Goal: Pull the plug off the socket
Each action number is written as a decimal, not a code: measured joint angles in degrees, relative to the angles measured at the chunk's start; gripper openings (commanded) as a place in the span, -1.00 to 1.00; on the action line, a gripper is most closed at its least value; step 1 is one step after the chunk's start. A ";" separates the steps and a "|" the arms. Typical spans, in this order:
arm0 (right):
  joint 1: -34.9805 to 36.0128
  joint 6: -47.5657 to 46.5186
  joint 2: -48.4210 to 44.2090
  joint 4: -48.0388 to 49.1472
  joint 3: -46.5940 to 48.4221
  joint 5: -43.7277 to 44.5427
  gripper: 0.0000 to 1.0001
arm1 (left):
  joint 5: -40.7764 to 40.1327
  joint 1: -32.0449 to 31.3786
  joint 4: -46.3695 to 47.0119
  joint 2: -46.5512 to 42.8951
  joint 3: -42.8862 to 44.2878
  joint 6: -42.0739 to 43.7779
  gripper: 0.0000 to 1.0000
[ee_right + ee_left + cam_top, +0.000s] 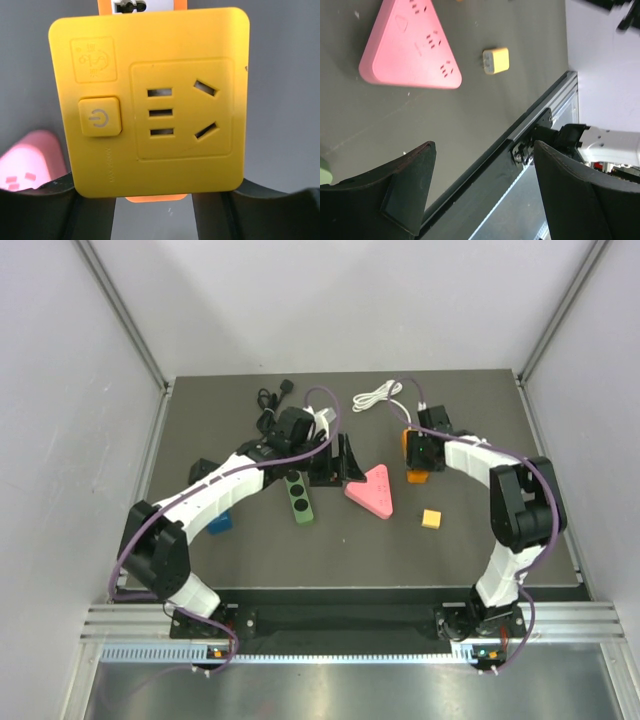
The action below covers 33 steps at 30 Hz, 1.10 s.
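Note:
My right gripper is opening around a yellow-and-orange cube socket, whose face with a power button and empty slots fills the right wrist view. From above, the socket sits at the right gripper, right of centre. A small yellow plug lies loose on the mat, apart from the socket. The left wrist view shows the plug with its prongs bare. My left gripper is open and empty, hovering by the pink strip near the middle.
A pink triangular power strip lies mid-table, also seen as the pink strip. A green power strip lies under the left arm, a blue block beside it. A white cable and a black cable lie at the back.

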 measured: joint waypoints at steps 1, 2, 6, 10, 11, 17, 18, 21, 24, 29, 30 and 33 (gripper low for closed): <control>0.50 0.11 -0.81 0.35 -1.03 -0.07 0.16 | 0.09 0.11 0.11 0.63 0.83 -0.02 0.66; 0.81 0.20 -1.46 0.42 -1.84 -0.26 0.34 | 0.24 0.13 0.20 1.51 1.95 -0.04 0.66; 1.25 0.02 -2.14 -1.77 -2.75 -1.03 0.69 | 0.33 0.28 0.33 4.15 4.85 -0.07 0.66; 1.51 0.17 -4.26 -3.41 -2.78 -1.75 0.96 | -0.24 0.55 -0.13 6.19 7.39 -0.13 0.67; 1.70 0.22 -5.22 -3.63 -2.78 -2.03 0.98 | -0.46 0.59 -0.35 6.36 7.78 -0.22 0.67; 2.84 2.19 -14.21 -4.48 -5.05 -2.23 1.00 | -3.56 0.61 -4.13 9.86 14.25 -0.07 0.67; 2.84 2.73 -16.46 -4.52 -5.92 -1.90 0.99 | -4.28 0.61 -5.40 11.26 16.39 0.02 0.68; 2.38 5.27 -23.21 -4.50 -8.94 -0.52 1.00 | -7.39 0.44 -8.98 15.34 22.84 0.66 0.69; 0.98 7.65 -28.89 -4.37 -11.98 0.09 0.99 | -14.14 -0.61 -14.47 21.42 33.53 1.49 0.70; -6.40 11.45 -33.55 -1.95 -18.01 -0.87 1.00 | -24.41 -4.26 -19.96 31.65 51.06 2.38 0.70; -9.14 12.57 -34.07 -0.68 -20.13 -2.19 0.99 | -26.14 -5.20 -20.76 33.73 54.34 2.49 0.70; -16.20 15.54 -36.00 2.12 -26.73 -5.49 0.99 | -30.82 -8.07 -21.59 39.67 62.40 2.97 0.70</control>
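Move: The big yellow plug, seated on the orange socket, is between the right fingers, its middle within about 1 cm of the hand point. From this hand the small yellow plug lies some 17 cm back and 4 cm right, the pink socket about 10 cm back and 12 cm left, and the white cable coil 18 cm ahead and 11 cm left. From the left hand the big yellow plug is roughly 22 cm right, 10 cm ahead and 14 cm below. The big yellow plug, still standing in the orange socket, is let go as the right fingers open wide. That hand backs off some 3 cm, lifts about 10 cm, then swings right and back while sinking partway and turning clockwise. The open left hand meanwhile reaches about 15 cm forward and 10 cm right, high over the table, closing in on the plug while its wrist turns about 25 degrees. ##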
